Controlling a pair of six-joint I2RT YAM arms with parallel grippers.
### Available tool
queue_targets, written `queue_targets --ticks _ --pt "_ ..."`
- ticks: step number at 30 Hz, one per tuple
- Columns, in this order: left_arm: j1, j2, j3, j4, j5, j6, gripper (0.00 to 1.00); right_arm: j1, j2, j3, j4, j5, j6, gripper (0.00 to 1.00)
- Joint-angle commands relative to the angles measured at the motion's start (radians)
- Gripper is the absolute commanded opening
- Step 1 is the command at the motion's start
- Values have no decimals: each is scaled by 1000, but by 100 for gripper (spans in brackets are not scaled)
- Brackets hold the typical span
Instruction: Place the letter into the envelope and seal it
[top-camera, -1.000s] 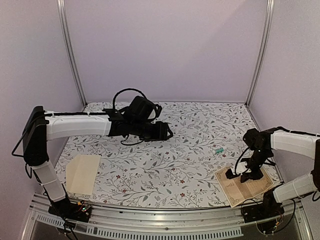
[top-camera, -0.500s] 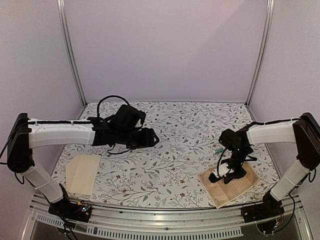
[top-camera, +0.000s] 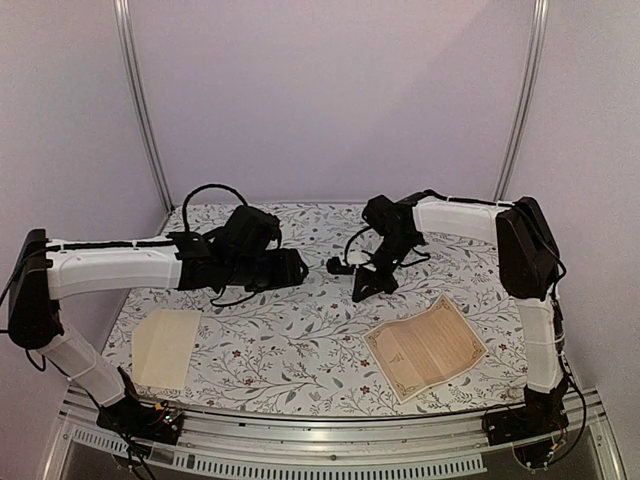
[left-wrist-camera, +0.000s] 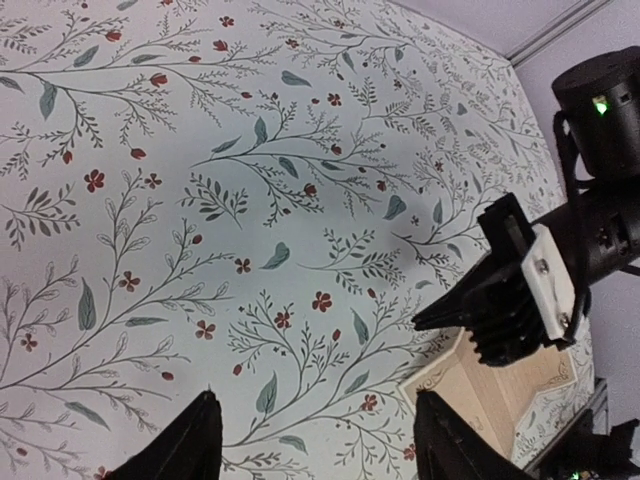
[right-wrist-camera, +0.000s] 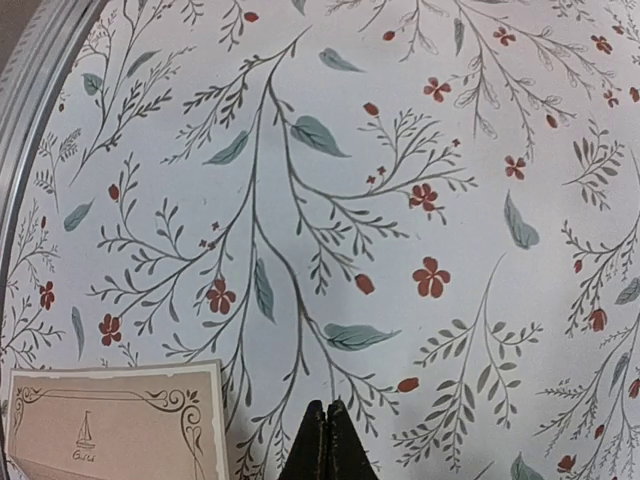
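Note:
The letter (top-camera: 425, 347), tan with a dark ornate border, lies flat on the floral table at the front right, with nothing touching it. Its corner shows in the right wrist view (right-wrist-camera: 110, 425) and in the left wrist view (left-wrist-camera: 490, 395). The envelope (top-camera: 165, 345), plain cream, lies flat at the front left. My right gripper (top-camera: 365, 288) is shut and empty above the table's middle, behind and left of the letter; its tips (right-wrist-camera: 327, 415) are pressed together. My left gripper (top-camera: 303, 268) is open and empty, left of the right one; the right gripper (left-wrist-camera: 515, 300) shows in its view.
The floral tablecloth (top-camera: 300, 340) covers the table. Lilac walls and metal posts (top-camera: 140, 110) close in the back and sides. A metal rail (top-camera: 320, 445) runs along the front edge.
My right arm swung from the front right to the table's middle, dragged the letter leftward and has come off it. My left gripper drew back to the left.

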Motion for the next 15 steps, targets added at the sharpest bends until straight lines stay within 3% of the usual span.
queue_targets --ticks 1,7,15 --pt "-10 -41 -5 -15 -37 -21 65 -10 67 184 -141 -113 157 0" --pt "-9 1 0 14 -25 11 67 -120 -101 120 -138 -43 249 23" --pt "-9 126 112 17 43 95 67 -332 -316 -110 -129 74 367 38"
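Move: Behind and to the right of the empty right hand lies the letter, its middle about 9 cm back, 13 cm to the right and 5 cm below. The green tube sits by the letter's far corner, some 16 cm right of that hand and 3 cm ahead, while the envelope lies about 38 cm left and 9 cm back. From the left hand the letter is roughly 27 cm right, 9 cm back and 15 cm below. Swinging clear of the table left of the letter, the right hand first eases forward and a little left while rising. It then sweeps about 10 cm right, still climbing and edging forward, to above the table just beyond the letter's far-left edge, on the green tube's side. The wrist turns some 30 degrees clockwise, and the shut fingers open about a third, touching nothing. ##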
